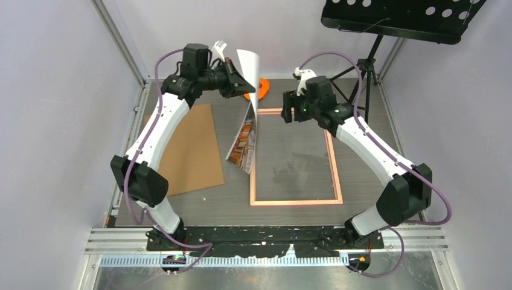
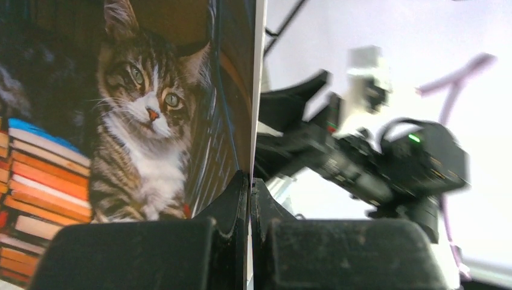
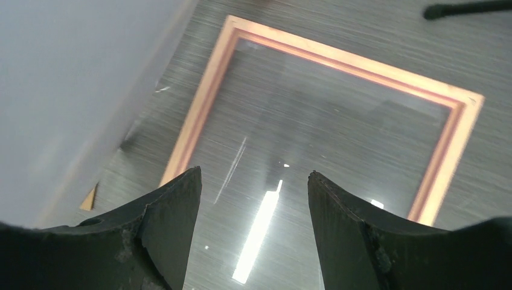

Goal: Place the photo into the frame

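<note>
The photo (image 1: 247, 121), a cat on stacked books (image 2: 139, 121), hangs nearly on edge in the air above the frame's left rail, its white back turned right. My left gripper (image 1: 236, 77) is shut on the photo's top edge; in the left wrist view the sheet runs between the closed fingertips (image 2: 250, 181). The pink frame (image 1: 296, 202) with its clear pane lies flat mid-table. Above the frame's far end, my right gripper (image 1: 290, 109) stands open and empty; its wrist view looks down on the frame (image 3: 199, 115) and the pane between the fingers (image 3: 253, 178).
A brown backing board (image 1: 190, 148) lies flat left of the frame. An orange object (image 1: 262, 86) sits at the table's far edge behind the photo. A black music stand (image 1: 398, 21) stands at the back right. Grey walls close in both sides.
</note>
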Motion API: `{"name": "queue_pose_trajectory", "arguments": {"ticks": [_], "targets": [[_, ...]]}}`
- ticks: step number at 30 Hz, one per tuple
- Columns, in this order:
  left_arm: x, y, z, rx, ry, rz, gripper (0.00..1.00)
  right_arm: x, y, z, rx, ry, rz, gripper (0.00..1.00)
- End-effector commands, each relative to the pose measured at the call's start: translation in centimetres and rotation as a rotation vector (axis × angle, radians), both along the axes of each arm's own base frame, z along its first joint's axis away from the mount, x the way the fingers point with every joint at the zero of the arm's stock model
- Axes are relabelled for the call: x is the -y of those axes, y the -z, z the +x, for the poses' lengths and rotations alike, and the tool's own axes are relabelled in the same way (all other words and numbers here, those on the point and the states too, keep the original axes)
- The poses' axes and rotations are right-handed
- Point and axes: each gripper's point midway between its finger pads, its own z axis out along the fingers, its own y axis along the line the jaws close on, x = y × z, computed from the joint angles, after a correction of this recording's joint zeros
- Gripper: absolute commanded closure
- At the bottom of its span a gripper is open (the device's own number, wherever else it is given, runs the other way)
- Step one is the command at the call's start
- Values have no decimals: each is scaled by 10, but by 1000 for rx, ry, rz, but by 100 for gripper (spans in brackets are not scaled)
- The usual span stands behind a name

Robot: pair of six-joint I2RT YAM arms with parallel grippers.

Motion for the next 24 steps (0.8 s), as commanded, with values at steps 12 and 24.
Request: {"name": "queue_pose_trajectory", "arguments": {"ticks": [12,24], "targets": [[87,-143,-96,109,409,-467,100,143,-73,11,225,349,44,30],[76,29,-27,-135,207,-394,100,200,-84,-12,265,482,43,30]]}}
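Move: From the left fingers, which pinch the hanging photo, the photo's middle is about 5 cm back, 2 cm left and 10 cm lower; the frame's middle is some 15 cm right, 2 cm back and 31 cm down. The cardboard lies level, 29 cm left, and the orange toy 33 cm ahead, both about 32 cm down. From the empty right hand the photo's middle is 15 cm left, 5 cm back, at about its height; the frame is nearly beneath, 20 cm lower. The left hand keeps its pinch on the photo's edge and whips the sheet over towards the frame: it sweeps up about 12 cm while going right and back, rolling its left side down some 25 degrees, then drops again by as much and eases forward. The right hand, open and empty, clears away to the right by about 19 cm, rising 7 cm and turning clockwise some 25 degrees, and ends close beside the photo's far right corner. ##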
